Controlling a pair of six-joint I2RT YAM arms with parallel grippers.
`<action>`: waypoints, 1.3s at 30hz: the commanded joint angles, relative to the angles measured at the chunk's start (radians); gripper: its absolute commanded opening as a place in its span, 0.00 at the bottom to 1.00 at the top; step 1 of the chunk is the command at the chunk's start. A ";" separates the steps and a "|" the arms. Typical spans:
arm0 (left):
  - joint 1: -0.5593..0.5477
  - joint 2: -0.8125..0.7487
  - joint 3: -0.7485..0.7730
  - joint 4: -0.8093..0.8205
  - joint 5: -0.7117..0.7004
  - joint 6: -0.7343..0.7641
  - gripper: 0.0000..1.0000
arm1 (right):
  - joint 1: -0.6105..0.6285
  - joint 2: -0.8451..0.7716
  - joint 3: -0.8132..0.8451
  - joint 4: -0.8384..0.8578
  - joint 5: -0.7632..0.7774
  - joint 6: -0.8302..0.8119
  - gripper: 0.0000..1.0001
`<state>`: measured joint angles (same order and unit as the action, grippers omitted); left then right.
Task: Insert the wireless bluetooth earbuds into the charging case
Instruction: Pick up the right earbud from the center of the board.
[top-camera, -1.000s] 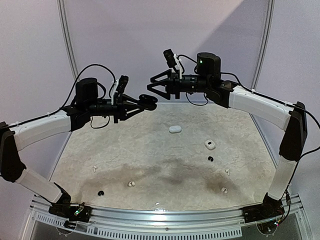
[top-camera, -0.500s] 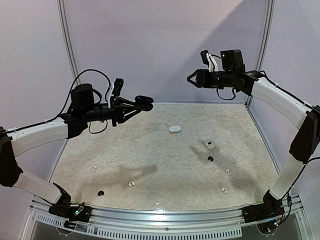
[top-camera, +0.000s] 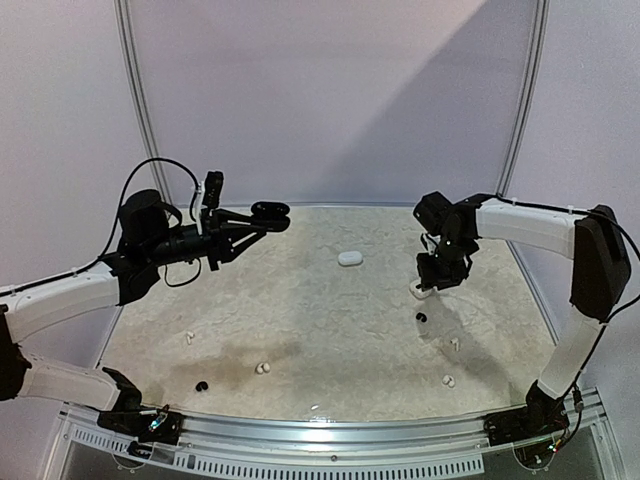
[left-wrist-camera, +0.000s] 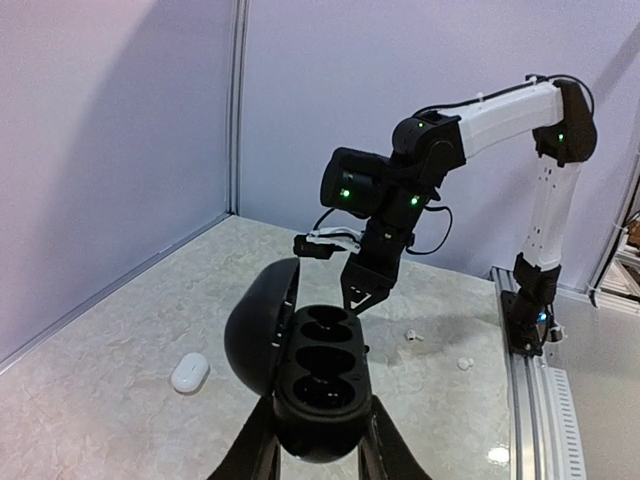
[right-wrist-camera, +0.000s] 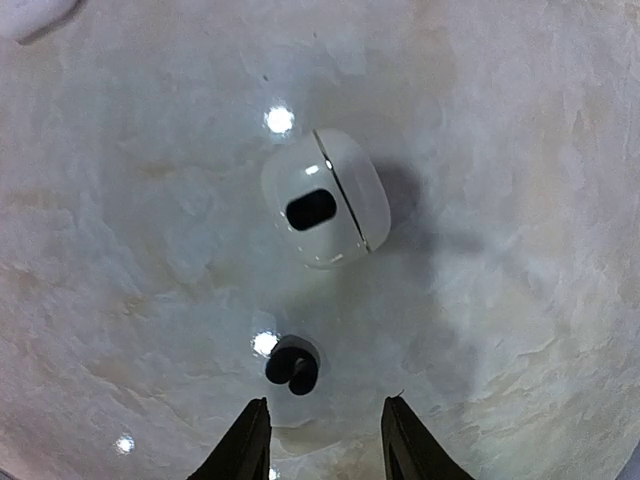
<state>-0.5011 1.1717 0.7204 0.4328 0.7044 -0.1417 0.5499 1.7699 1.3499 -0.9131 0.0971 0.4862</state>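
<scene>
My left gripper (left-wrist-camera: 318, 445) is shut on the black charging case (left-wrist-camera: 320, 385), held in the air with its lid open and its sockets dark and empty; the same case (top-camera: 270, 212) shows at the back left in the top view. My right gripper (right-wrist-camera: 322, 435) is open, pointing down just above the table. A black earbud (right-wrist-camera: 292, 366) lies just ahead of its fingertips, untouched. In the top view that earbud (top-camera: 421, 318) sits below the right gripper (top-camera: 437, 280). White earbuds (top-camera: 189, 338), (top-camera: 263, 368), (top-camera: 454, 343), (top-camera: 447, 381) and another black earbud (top-camera: 201, 386) lie scattered toward the front.
A white case (right-wrist-camera: 325, 197) with a dark oval window lies just beyond the black earbud. A second white case (top-camera: 349, 258) rests at mid-back. The metal rail (top-camera: 320, 430) runs along the near edge, and walls enclose the table.
The right arm swung down from high at the back to just above the table over the black earbud, its jaws narrowing. The left arm drew slightly left with the case.
</scene>
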 joint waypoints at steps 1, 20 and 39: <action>-0.001 -0.044 -0.057 0.015 -0.025 0.053 0.00 | 0.007 -0.006 -0.089 0.012 0.038 0.000 0.38; -0.016 -0.078 -0.061 -0.037 0.009 0.122 0.00 | 0.012 0.072 -0.197 0.164 -0.034 -0.006 0.25; -0.016 -0.071 -0.053 -0.065 0.007 0.179 0.00 | 0.112 0.065 -0.228 0.209 -0.141 0.042 0.14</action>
<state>-0.5060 1.0973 0.6682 0.3882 0.7063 0.0059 0.6224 1.8328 1.1446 -0.7136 0.0475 0.5003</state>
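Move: The black earbuds I'm reaching for stand together about 4 cm back, 1 cm left and 8 cm below my right hand. At that same table height, the white case is some 3 cm ahead with no sideways offset, the closed white case about 12 cm ahead and 14 cm left, and the white earbuds about 10 cm back and 6 cm right. From my left hand, the black earbuds lie about 37 cm right, 2 cm ahead and 29 cm below. With my right fingers pointing down, I sink about 7 cm while drawing back some 3.5 cm, away from the white case and onto the black earbuds. Then, low over the table, I sweep about 2.5 cm left, narrowing the fingers without shutting them, the left fingertip coming against the pair. My left hand keeps hold of the open black case, easing slightly back. ##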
